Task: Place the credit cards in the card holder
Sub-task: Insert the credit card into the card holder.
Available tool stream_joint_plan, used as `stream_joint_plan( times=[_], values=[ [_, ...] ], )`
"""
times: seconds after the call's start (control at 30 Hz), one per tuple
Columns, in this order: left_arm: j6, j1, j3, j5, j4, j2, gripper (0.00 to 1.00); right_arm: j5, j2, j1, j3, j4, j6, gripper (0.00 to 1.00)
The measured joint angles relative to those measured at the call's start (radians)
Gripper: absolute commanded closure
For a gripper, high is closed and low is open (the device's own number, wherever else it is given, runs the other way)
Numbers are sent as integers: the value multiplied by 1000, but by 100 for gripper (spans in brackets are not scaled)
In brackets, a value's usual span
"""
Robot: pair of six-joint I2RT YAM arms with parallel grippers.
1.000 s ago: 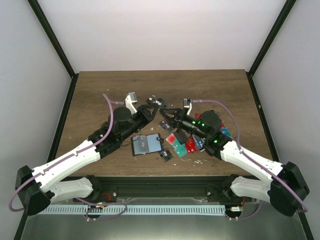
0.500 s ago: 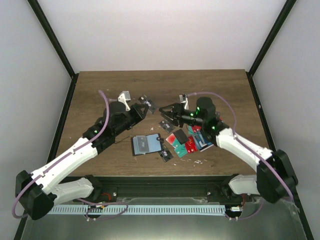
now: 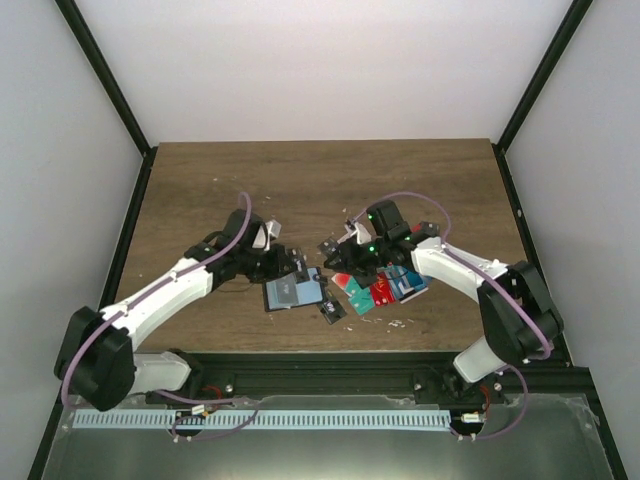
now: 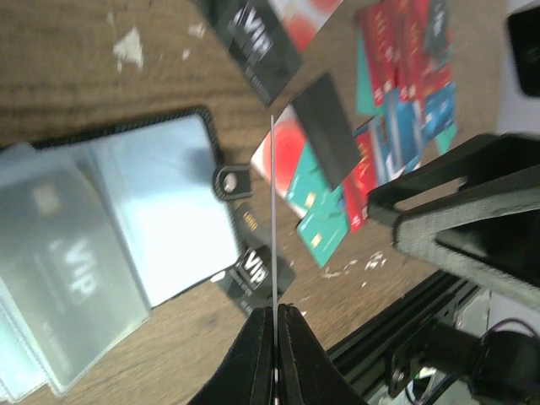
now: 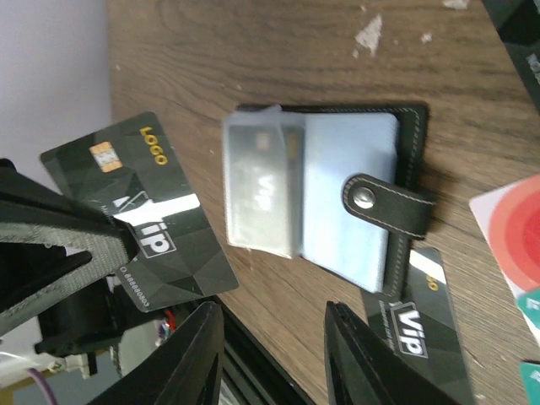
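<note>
The card holder [image 3: 292, 291] lies open on the table, light blue-grey inside, its snap tab [image 5: 384, 203] folded over the right half. My left gripper [image 3: 294, 263] is just above its far edge, shut on a black VIP card [image 5: 139, 215], which shows edge-on [image 4: 272, 211] in the left wrist view. My right gripper [image 3: 338, 258] hovers open and holds nothing, between the holder and the pile of credit cards [image 3: 385, 285], which are red, teal and blue. A white card with a red circle [image 5: 515, 228] lies at the pile's edge.
Another black VIP card [image 3: 331, 311] lies on the wood just right of the holder's near corner. The table's front edge and black rail [image 4: 405, 337] run close below the holder. Small white flecks [image 3: 405, 322] dot the wood.
The two grippers met above the table on the black card. The right one opened and let go. The left arm has come down toward the holder with the card.
</note>
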Motion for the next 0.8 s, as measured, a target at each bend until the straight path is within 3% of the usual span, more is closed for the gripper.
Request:
stream_joint_plan(
  times=[0.33,0.8],
  values=[
    [79,35,-10,82,-62,133,96,6,53,0,-19,-41,-106,66],
    [144,79,-11,84,-83,204,96,3,179,0,-16,-42,-147,67]
  ],
)
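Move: The left hand, with a black VIP card in its fingers, hangs over the card holder: the holder's sleeve is roughly 3 cm to its left, 1 cm back and 13 cm below. From that hand the strap lies about 2 cm ahead and 6 cm right, and a loose VIP card about 5 cm back and 8 cm right. For the empty right hand, the holder's middle is some 8 cm left, 2 cm back and 12 cm down; the red-circle card is about 2 cm right, level with it. Down towards the open card holder go both hands together, about 7 cm each, the left fast at first and then easing. The left keeps its pinch on the VIP card, drifting some 2 cm left over the sleeve while its fingers tilt roughly 10 degrees steeper. The right sinks almost straight beside the strap, fingers still about a third open and tipping slightly downward. ##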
